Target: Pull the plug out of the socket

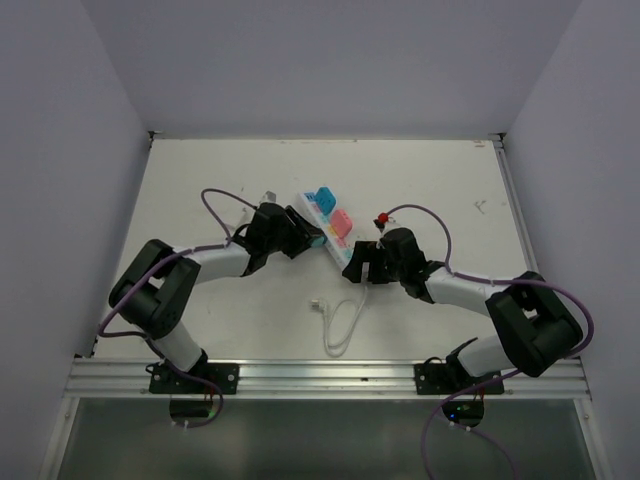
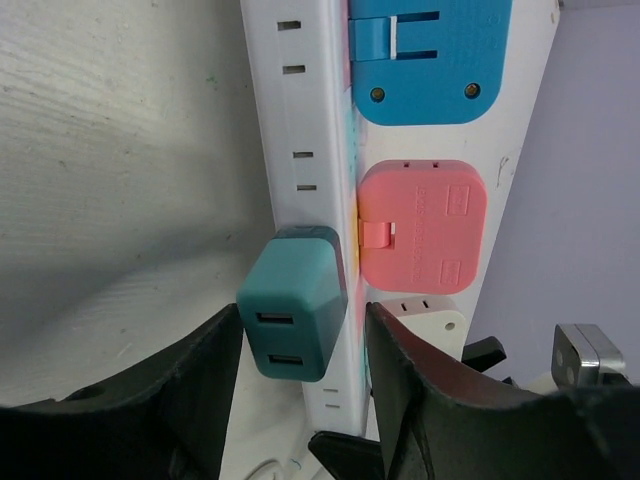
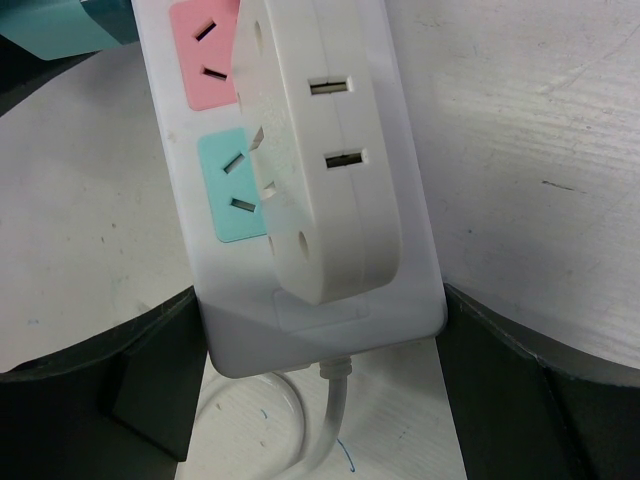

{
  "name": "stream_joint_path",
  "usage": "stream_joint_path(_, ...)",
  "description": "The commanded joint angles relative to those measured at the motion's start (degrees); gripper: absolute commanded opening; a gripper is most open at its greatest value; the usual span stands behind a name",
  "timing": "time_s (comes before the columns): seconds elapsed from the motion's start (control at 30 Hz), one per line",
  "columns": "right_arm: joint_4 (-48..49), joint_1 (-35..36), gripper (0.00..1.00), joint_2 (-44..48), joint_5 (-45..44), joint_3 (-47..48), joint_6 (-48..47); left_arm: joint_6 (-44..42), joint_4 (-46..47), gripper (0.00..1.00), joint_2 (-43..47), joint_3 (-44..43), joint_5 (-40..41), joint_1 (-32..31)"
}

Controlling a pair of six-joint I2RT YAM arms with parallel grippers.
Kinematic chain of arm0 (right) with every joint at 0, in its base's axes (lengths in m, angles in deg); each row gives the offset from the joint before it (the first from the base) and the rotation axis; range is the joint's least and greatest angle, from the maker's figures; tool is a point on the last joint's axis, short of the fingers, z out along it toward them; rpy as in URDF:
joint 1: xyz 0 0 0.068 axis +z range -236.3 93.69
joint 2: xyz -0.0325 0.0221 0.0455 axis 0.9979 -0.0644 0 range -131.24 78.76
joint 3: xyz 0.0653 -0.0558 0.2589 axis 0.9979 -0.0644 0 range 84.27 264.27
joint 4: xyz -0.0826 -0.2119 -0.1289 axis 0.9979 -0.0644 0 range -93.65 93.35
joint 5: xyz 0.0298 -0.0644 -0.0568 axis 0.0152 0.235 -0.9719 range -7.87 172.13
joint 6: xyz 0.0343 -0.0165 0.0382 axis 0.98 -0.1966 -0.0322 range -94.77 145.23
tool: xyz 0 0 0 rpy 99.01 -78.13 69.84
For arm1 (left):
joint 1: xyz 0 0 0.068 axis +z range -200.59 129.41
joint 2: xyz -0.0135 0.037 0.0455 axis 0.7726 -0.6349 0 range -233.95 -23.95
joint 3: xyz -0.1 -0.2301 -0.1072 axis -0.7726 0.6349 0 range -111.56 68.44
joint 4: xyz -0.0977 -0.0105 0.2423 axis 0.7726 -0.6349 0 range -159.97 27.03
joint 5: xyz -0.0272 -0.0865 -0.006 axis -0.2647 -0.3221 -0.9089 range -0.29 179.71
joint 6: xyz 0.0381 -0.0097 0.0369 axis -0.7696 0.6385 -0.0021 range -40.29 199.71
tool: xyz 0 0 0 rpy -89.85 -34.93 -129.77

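Observation:
The socket (image 1: 306, 208) is a long white power strip lying diagonally at mid table. A teal plug (image 1: 316, 240) with two USB ports sticks out of its side. My left gripper (image 1: 303, 237) faces that teal plug (image 2: 295, 310) end on. Its fingers (image 2: 190, 400) flank it closely: one brushes the plug's edge, and a sliver of white socket (image 2: 295, 120) shows by the other. My right gripper (image 1: 357, 266) is shut across the socket's cord end (image 3: 412, 230), both fingers (image 3: 150, 350) pressed on its long sides.
A blue plug (image 2: 425, 60), a pink plug (image 2: 420, 225) and a white adapter (image 3: 330, 150) sit in the socket's top face. Its thin white cord (image 1: 340, 325) loops toward the near edge. White walls enclose the table on three sides.

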Motion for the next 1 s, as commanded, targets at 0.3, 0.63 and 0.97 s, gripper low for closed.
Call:
stream_joint_path(0.3,-5.47,0.78,0.00,-2.77,1.87,-0.88,0.22,1.24,4.07,0.36,-1.90,-1.92,2.31,-0.20)
stream_joint_path(0.63,-6.70,0.78,0.00,-3.56,-0.49,-0.71,1.28,8.53,12.06,0.00,0.74,5.37,2.14,-0.29)
stream_joint_path(0.97,-10.22,0.69,0.00,-3.91,-6.56,-0.18,4.08,11.44,11.20,0.00,6.45,7.05,5.30,-0.20)
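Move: The teal plug is almost between my left fingertips, only about 1 cm ahead and level with them, not yet gripped. The pink plug stands some 5 cm ahead and 5 cm to the right of that hand, and the blue plug about 10 cm ahead and 3 cm right, both at about its height. From my right hand, which already grips the socket's near end, the teal plug lies about 5 cm ahead and 8 cm left. I edge my left hand about 1 cm forward onto the teal plug and close its fingers until they pinch it by two opposite sides. Then, keeping the pinch, I draw back and left by 1 cm or so, turning the wrist some 10 degrees, counter-clockwise with its left side dipping. My right hand keeps its grip on the socket's near end and gets carried about half a centimetre left. ##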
